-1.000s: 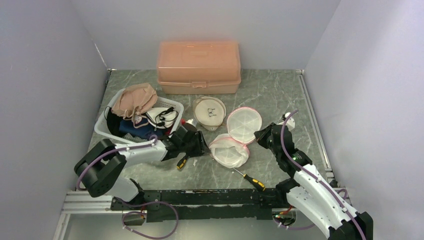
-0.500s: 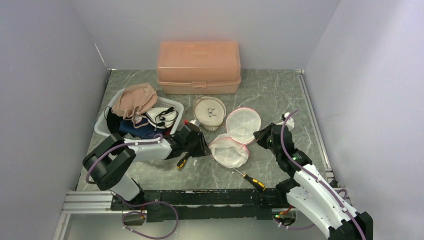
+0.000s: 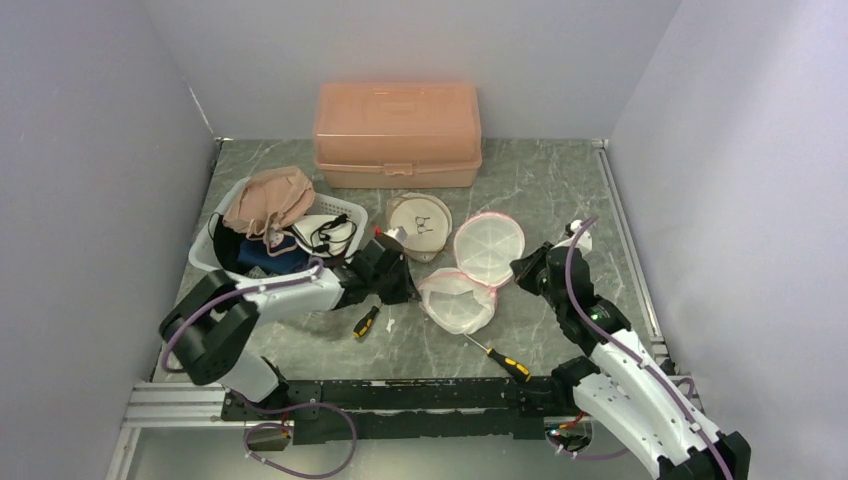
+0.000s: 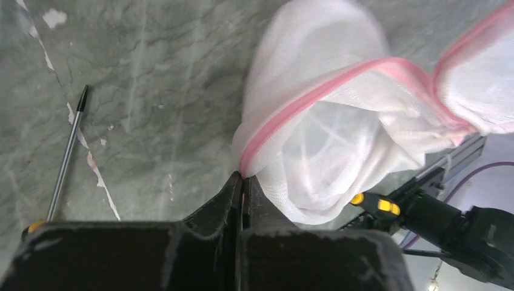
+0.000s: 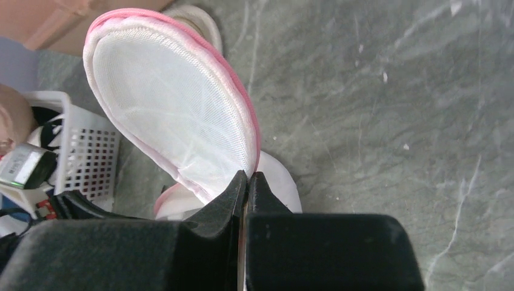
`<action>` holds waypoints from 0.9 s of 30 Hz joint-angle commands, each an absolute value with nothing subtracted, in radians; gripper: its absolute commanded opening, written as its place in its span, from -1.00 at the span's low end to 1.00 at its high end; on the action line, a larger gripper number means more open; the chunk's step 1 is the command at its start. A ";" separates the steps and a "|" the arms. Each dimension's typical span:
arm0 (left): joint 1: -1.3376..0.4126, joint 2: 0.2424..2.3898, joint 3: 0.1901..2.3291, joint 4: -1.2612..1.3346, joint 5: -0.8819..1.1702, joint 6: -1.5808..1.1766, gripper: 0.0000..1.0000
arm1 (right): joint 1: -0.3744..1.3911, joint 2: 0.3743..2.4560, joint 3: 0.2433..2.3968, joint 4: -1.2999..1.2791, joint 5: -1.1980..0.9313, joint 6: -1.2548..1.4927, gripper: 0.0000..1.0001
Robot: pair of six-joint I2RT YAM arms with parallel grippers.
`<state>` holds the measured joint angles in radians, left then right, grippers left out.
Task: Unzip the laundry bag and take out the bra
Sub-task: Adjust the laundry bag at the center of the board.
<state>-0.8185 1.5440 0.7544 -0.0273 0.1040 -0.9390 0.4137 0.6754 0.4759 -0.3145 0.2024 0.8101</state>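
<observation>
The laundry bag is a round white mesh clamshell with pink trim, and it lies open. Its lid (image 3: 488, 248) stands tilted up; its lower half (image 3: 457, 302) slumps on the table. My left gripper (image 3: 403, 287) is shut on the pink rim of the lower half (image 4: 315, 91), pinched at the fingertips (image 4: 242, 177). My right gripper (image 3: 521, 271) is shut on the lid's pink rim (image 5: 182, 103), with the tips (image 5: 248, 174) at its lower edge. Only white mesh folds show inside the bag; the bra is hidden or out of view.
A white basket (image 3: 205, 257) of mixed garments stands at the left. A peach lidded box (image 3: 398, 135) sits at the back. A round beige padded piece (image 3: 418, 225) lies behind the bag. Two yellow-handled screwdrivers (image 3: 366, 322) (image 3: 510, 364) lie near the front.
My left gripper has closed on the bag's lower rim and drawn slightly back toward the basket. The right gripper kept its hold, and the lid shifted a little.
</observation>
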 commanded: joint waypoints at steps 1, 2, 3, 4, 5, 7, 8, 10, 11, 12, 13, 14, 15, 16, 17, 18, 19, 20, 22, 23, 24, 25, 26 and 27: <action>-0.816 1.368 0.927 -0.250 0.039 -0.835 -0.95 | 0.413 0.629 0.659 -0.343 0.249 0.696 -1.00; -0.816 1.341 0.974 -0.303 0.036 -0.818 -0.95 | 0.414 0.628 0.702 -0.360 0.258 0.681 -1.00; -0.817 1.319 1.024 -0.362 0.033 -0.807 -0.95 | 0.415 0.631 0.747 -0.381 0.266 0.670 -1.00; -0.818 1.304 1.078 -0.416 0.027 -0.801 -0.95 | 0.417 0.636 0.789 -0.401 0.276 0.661 -1.00; -0.823 1.287 1.119 -0.461 0.025 -0.796 -0.95 | 0.419 0.640 0.820 -0.415 0.283 0.655 -1.00; -0.829 1.255 1.169 -0.514 0.014 -0.807 -0.95 | 0.421 0.643 0.850 -0.425 0.298 0.649 -1.00; -0.828 1.246 1.166 -0.518 0.017 -0.815 -0.95 | 0.420 0.648 0.850 -0.425 0.305 0.652 -1.00; -0.828 1.251 1.128 -0.497 0.017 -0.829 -0.95 | 0.419 0.679 0.827 -0.422 0.309 0.657 -1.00; -0.818 1.272 1.112 -0.509 0.045 -0.837 -0.95 | 0.419 0.720 0.812 -0.433 0.312 0.663 -1.00; -0.806 1.296 1.118 -0.536 0.089 -0.846 -0.95 | 0.420 0.746 0.799 -0.453 0.308 0.676 -1.00; -0.803 1.307 1.160 -0.579 0.119 -0.844 -0.95 | 0.420 0.755 0.803 -0.480 0.323 0.692 -1.00; -0.819 1.296 1.206 -0.610 0.112 -0.831 -0.95 | 0.427 0.735 0.797 -0.480 0.324 0.694 -1.00; -0.841 1.263 1.249 -0.639 0.072 -0.823 -0.95 | 0.436 0.691 0.783 -0.459 0.336 0.697 -1.00; -0.853 1.225 1.284 -0.663 0.027 -0.815 -0.95 | 0.443 0.637 0.771 -0.432 0.354 0.696 -1.00; -0.858 1.191 1.312 -0.676 0.005 -0.803 -0.95 | 0.445 0.603 0.781 -0.426 0.368 0.688 -1.00; -0.859 1.166 1.333 -0.695 -0.044 -0.791 -0.95 | 0.445 0.594 0.805 -0.438 0.383 0.681 -1.00; -0.858 1.158 1.342 -0.720 -0.079 -0.782 -0.95 | 0.445 0.605 0.836 -0.460 0.394 0.679 -1.00; -0.849 1.169 1.332 -0.744 -0.117 -0.783 -0.95 | 0.446 0.621 0.852 -0.472 0.402 0.682 -1.00; -0.793 1.251 1.228 -0.717 -0.035 -0.799 -0.95 | 0.445 0.659 0.836 -0.461 0.388 0.704 -1.00; -0.765 1.312 1.161 -0.655 0.085 -0.806 -0.95 | 0.444 0.679 0.811 -0.447 0.377 0.719 -1.00; -0.757 1.376 1.114 -0.616 0.191 -0.815 -0.95 | 0.445 0.701 0.781 -0.427 0.362 0.736 -1.00; -0.769 1.419 1.106 -0.605 0.210 -0.821 -0.95 | 0.445 0.721 0.753 -0.422 0.356 0.752 -1.00; -0.803 1.423 1.126 -0.640 0.164 -0.825 -0.95 | 0.444 0.742 0.731 -0.421 0.354 0.765 -1.00; -0.846 1.376 1.156 -0.655 0.070 -0.826 -0.95 | 0.445 0.742 0.713 -0.423 0.354 0.768 -1.00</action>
<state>-0.7780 1.2762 1.1923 -0.6094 0.0673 -0.8104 0.4431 0.6765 0.7898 -0.4313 0.3573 0.7189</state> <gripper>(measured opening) 0.034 0.019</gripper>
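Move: Both hands already pinch the laundry bag's pink rim. Its open body lies about 8 cm right of the left hand, nearly level ahead and 3 cm lower; the raised lid is some 13 cm right and 9 cm ahead. From the right hand, the body is about 10 cm left, 6 cm back and 10 cm lower, the lid 5 cm left and 3 cm ahead. The right screwdriver is roughly 17 cm back and 3 cm left of that hand. Both hands keep their shut pinch on the laundry bag's rim and whip it upward from the table, left about 22 cm, right about 16, fingers tipping up nearly 20 degrees. Then they shake it: dip some 4 to 6 cm, rise again about 3, and start down once more, the left still far higher than it began. ##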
